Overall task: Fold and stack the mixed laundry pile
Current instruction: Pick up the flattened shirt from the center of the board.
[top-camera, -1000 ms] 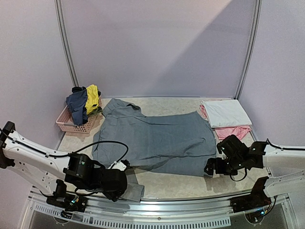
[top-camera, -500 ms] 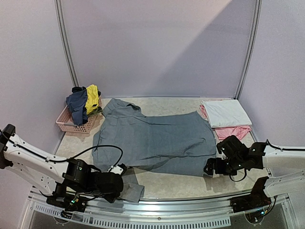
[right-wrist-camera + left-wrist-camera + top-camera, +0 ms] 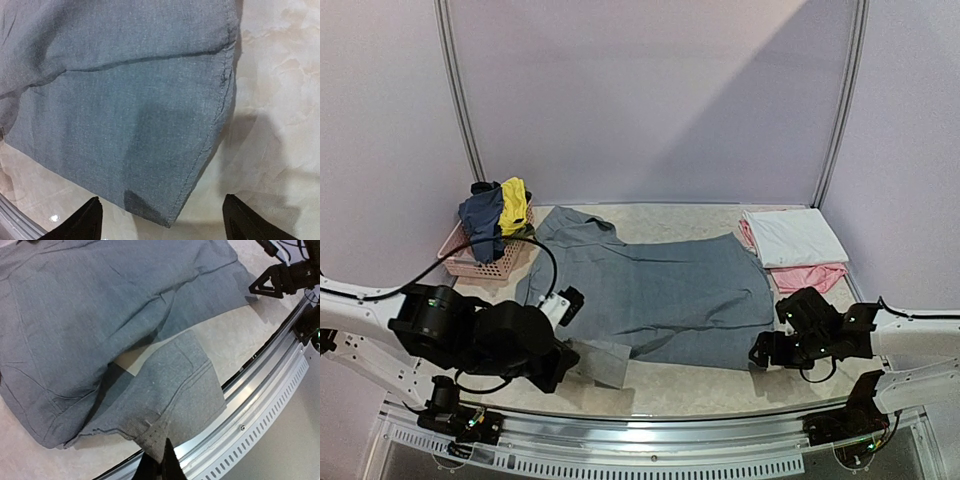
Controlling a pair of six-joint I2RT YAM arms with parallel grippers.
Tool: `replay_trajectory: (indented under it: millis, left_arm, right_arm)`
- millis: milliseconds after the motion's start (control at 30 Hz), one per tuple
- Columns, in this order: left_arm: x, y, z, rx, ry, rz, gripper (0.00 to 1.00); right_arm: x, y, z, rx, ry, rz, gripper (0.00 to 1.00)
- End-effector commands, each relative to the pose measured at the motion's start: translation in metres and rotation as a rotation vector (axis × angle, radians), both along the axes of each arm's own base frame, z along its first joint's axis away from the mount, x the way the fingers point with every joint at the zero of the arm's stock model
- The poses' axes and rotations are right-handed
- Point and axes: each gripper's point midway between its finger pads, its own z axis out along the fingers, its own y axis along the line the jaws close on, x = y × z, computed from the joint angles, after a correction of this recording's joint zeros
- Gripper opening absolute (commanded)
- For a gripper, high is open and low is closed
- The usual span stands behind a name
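Observation:
A large grey garment [image 3: 650, 295] lies spread flat across the middle of the table. My left gripper [image 3: 567, 357] is shut on its ribbed near-left cuff [image 3: 150, 432] and holds that flap lifted off the table, near the front rail; in the left wrist view the gripper [image 3: 161, 466] pinches the cuff's edge. My right gripper [image 3: 760, 352] stands open just over the garment's near-right corner [image 3: 175, 210], one finger on each side of it, touching nothing. A navy top [image 3: 480, 222] and a yellow garment [image 3: 513, 205] hang out of the basket.
A pink lattice basket [image 3: 470, 264] stands at the back left. A folded white piece [image 3: 795, 237] lies on a pink piece [image 3: 807, 275] at the back right. A metal rail [image 3: 650, 425] runs along the table's near edge. Purple walls enclose the back and sides.
My left gripper has shut on the grey cuff and risen, drawing it away from the front rail and toward the garment. My right gripper's jaws have narrowed a little and stay in place.

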Motion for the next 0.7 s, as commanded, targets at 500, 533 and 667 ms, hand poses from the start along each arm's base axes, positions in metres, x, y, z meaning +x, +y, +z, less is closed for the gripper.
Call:
replay_trajectory:
  millis: [500, 533, 667]
  left_arm:
    - [0.039, 0.039, 0.168, -0.159, -0.370, 0.048, 0.00]
    - [0.040, 0.039, 0.172, -0.164, -0.380, 0.050, 0.00]
    - [0.043, 0.040, 0.185, -0.178, -0.407, 0.058, 0.00]
  right_arm:
    - [-0.023, 0.011, 0.000, 0.055, 0.096, 0.066, 0.49]
    - [-0.024, 0.011, -0.002, 0.051, 0.103, 0.067, 0.49]
    - [-0.027, -0.001, -0.009, -0.009, 0.127, 0.045, 0.52]
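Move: The shirt's spread body, middle some 24 cm ahead of the left hand, 14 cm to its right and 15 cm below, runs back up to the sleeve-like flap this hand already pinches; the laundry basket is about 34 cm ahead, 24 cm left and 10 cm down. The shirt's near right corner lies roughly 2 cm back from the open right hand, level sideways and 2 cm below; the folded stack is 30 cm ahead, 13 cm right, near its height. The shirt's pinched near-left flap is carried up about 17 cm by the left hand, drifting some 5 cm forward and left over the shirt's left part, grip kept shut and fingers tipping up to point more outward, about 20 degrees. At the near right corner the right hand eases 2 cm back and a little left just above the board, closing to about half open, without an evident pinch. ##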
